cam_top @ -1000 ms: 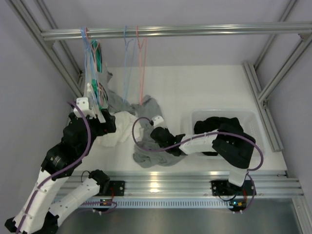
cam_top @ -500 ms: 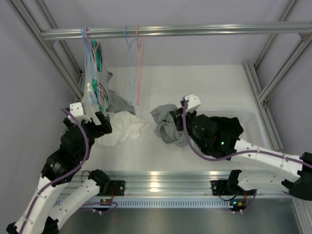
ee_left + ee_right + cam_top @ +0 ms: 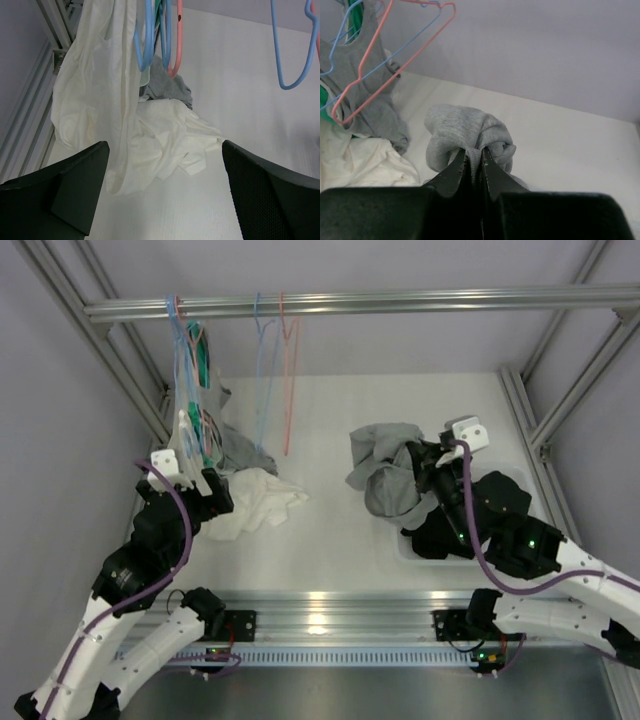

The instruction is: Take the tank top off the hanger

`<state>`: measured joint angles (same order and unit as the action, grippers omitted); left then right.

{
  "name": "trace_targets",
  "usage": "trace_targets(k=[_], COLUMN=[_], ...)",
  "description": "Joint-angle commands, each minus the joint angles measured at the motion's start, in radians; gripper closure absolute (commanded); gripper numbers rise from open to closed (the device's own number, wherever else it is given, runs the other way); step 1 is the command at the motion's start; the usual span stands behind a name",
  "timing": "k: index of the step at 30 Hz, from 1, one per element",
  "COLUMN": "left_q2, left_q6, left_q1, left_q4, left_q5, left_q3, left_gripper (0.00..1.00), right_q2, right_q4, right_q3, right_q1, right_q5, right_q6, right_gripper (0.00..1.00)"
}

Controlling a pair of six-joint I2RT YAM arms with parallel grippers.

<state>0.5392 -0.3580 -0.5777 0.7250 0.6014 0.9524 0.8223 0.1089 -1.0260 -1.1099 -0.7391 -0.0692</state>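
The grey tank top [image 3: 383,472] is a bunched bundle off its hanger, held above the table beside the bin's left wall. My right gripper [image 3: 414,470] is shut on a fold of it; in the right wrist view the tank top [image 3: 465,129] bulges out around the closed gripper [image 3: 474,152]. A bare pink hanger [image 3: 288,370] and a bare blue hanger [image 3: 262,365] hang from the rail. My left gripper [image 3: 197,462] stands open at the far left, holding nothing, its gripper [image 3: 164,146] just short of a crumpled white garment [image 3: 165,132].
More hangers with a white, a green and a grey garment [image 3: 192,380] crowd the rail's left end. The white garment [image 3: 250,505] trails onto the table. A pale bin [image 3: 522,480] at the right holds black clothes [image 3: 490,502]. Metal frame posts flank both sides.
My right arm carried the grey tank top up from the front centre of the table and rightward to the bin's edge. The left arm barely shifted and stayed open.
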Motion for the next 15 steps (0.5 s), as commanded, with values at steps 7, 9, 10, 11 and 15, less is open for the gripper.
trace_targets(k=[7,9,10,11,15], left_q2=[-0.018,-0.018,-0.018,-0.016,-0.013], left_q6=[0.002,0.002,0.002,0.004,0.005], left_q1=[-0.001,-0.001,0.001,0.001,-0.001], left_q4=[-0.055,-0.055,-0.055,-0.056,-0.055], left_q5=[0.043,0.041,0.038,0.035,0.029], left_q3=[0.0,0.0,-0.001,-0.003,-0.001], left_gripper=[0.01,0.01,0.01,0.01,0.01], right_q2=[-0.127,-0.124,-0.123,-0.115,-0.085], right_q4=[0.221,0.244,0.256,0.262,0.276], right_q3=[0.009,0.026,0.043,0.052,0.099], right_q1=[0.007,0.016,0.018,0.024,0.065], right_q5=[-0.19,-0.215,-0.226,-0.232,-0.226], right_q6=[-0.014,-0.003,0.002,0.006,0.04], right_gripper=[1.0,1.0,1.0,1.0,1.0])
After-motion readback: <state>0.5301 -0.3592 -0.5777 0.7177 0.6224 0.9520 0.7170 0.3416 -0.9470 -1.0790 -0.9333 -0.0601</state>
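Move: The right hand, with the grey tank top hanging from its fingers, is bound for the white bin, whose middle lies about 16 cm to its right, level with it fore and aft, and some 36 cm below. In it the black top sits about 12 cm to the right, 2 cm back; the white cloth lies some 24 cm to the left on the table. From the left hand the bin is about 46 cm to the right and 26 cm lower. Rightward first, nearly level, the right hand swings the grey tank top towards the white bin by some 6 to 7 cm, then the sideways travel dies out and it sinks about 5 cm. The wrist turns clockwise roughly 15 degrees and rolls a little, left side dipping, while the shut fingers keep their pinch on the bunched cloth. ##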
